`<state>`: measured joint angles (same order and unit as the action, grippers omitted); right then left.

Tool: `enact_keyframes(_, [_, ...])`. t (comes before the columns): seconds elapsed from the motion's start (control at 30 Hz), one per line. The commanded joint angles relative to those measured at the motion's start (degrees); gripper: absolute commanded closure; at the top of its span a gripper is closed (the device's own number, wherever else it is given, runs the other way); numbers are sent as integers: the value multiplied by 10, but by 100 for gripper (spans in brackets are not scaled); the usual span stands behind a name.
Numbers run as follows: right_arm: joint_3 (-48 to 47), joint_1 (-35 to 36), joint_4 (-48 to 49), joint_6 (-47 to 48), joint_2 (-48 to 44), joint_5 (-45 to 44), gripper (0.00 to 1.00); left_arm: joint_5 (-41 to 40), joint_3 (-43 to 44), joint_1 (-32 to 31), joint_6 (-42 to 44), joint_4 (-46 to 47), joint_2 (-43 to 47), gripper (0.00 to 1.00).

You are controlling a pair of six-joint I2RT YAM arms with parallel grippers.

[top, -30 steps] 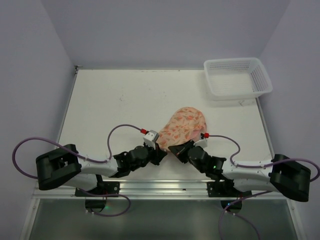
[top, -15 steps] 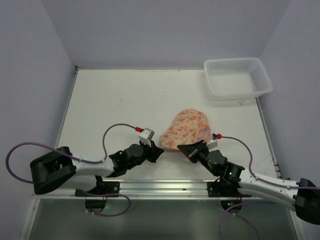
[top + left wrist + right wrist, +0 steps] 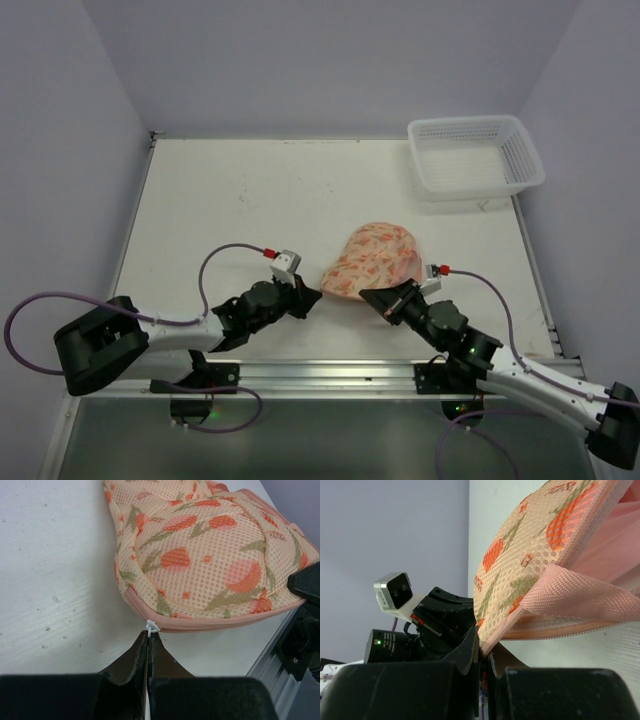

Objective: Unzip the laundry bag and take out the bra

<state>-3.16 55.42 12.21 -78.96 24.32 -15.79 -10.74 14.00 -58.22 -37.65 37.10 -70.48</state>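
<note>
The laundry bag (image 3: 375, 258), a peach dome with orange print and pink zip trim, lies near the table's front edge. My left gripper (image 3: 312, 296) is at its near-left rim. In the left wrist view the left gripper (image 3: 149, 636) is shut on the small white zip pull (image 3: 151, 626) at the trim of the laundry bag (image 3: 210, 555). My right gripper (image 3: 368, 296) is at the near rim; in its wrist view the right gripper (image 3: 485, 647) is shut on the pink trim (image 3: 555, 592), lifting it. Plain pale pink cloth (image 3: 617, 550), seemingly the bra, shows in the gap.
A white plastic lattice basket (image 3: 475, 157) stands at the table's back right corner. The metal rail (image 3: 330, 375) runs along the near edge just behind both grippers. Walls close the table (image 3: 230, 190) in on three sides.
The two grippers have drawn apart along the bag's near rim: the left one to the left with the zip pull, the right one to the right. The right arm swung out rightward.
</note>
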Motion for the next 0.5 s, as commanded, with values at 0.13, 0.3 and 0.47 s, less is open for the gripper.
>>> enact_keyframes(0.13, [82, -10, -58, 14, -57, -6, 100, -9, 2, 34, 36, -34, 0, 100])
enact_keyframes(0.3, [76, -11, -83, 3, -60, -25, 99, 34, -1, 34, 40, -3, -11, 100])
enact_keyframes(0.47, [-35, -9, -140, 2, 24, -33, 55, 42, 12, 12, 28, 26, -51, 100])
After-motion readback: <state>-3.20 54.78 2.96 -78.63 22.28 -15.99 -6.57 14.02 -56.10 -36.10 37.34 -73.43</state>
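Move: The right fingers are shut on the laundry bag's raised rim, right at the hand point; the body of the bag lies about 8 cm ahead, 2 cm to the right and 9 cm below. The zip pull, pinched in the left fingers, is some 10 cm to this hand's left, level in reach and 6 cm lower. From the left hand that rim is about 10 cm right and 6 cm up. Right hand sinks about 3 cm, opening its fingers around the bag's rim, while the left keeps the zip pull pinched. ##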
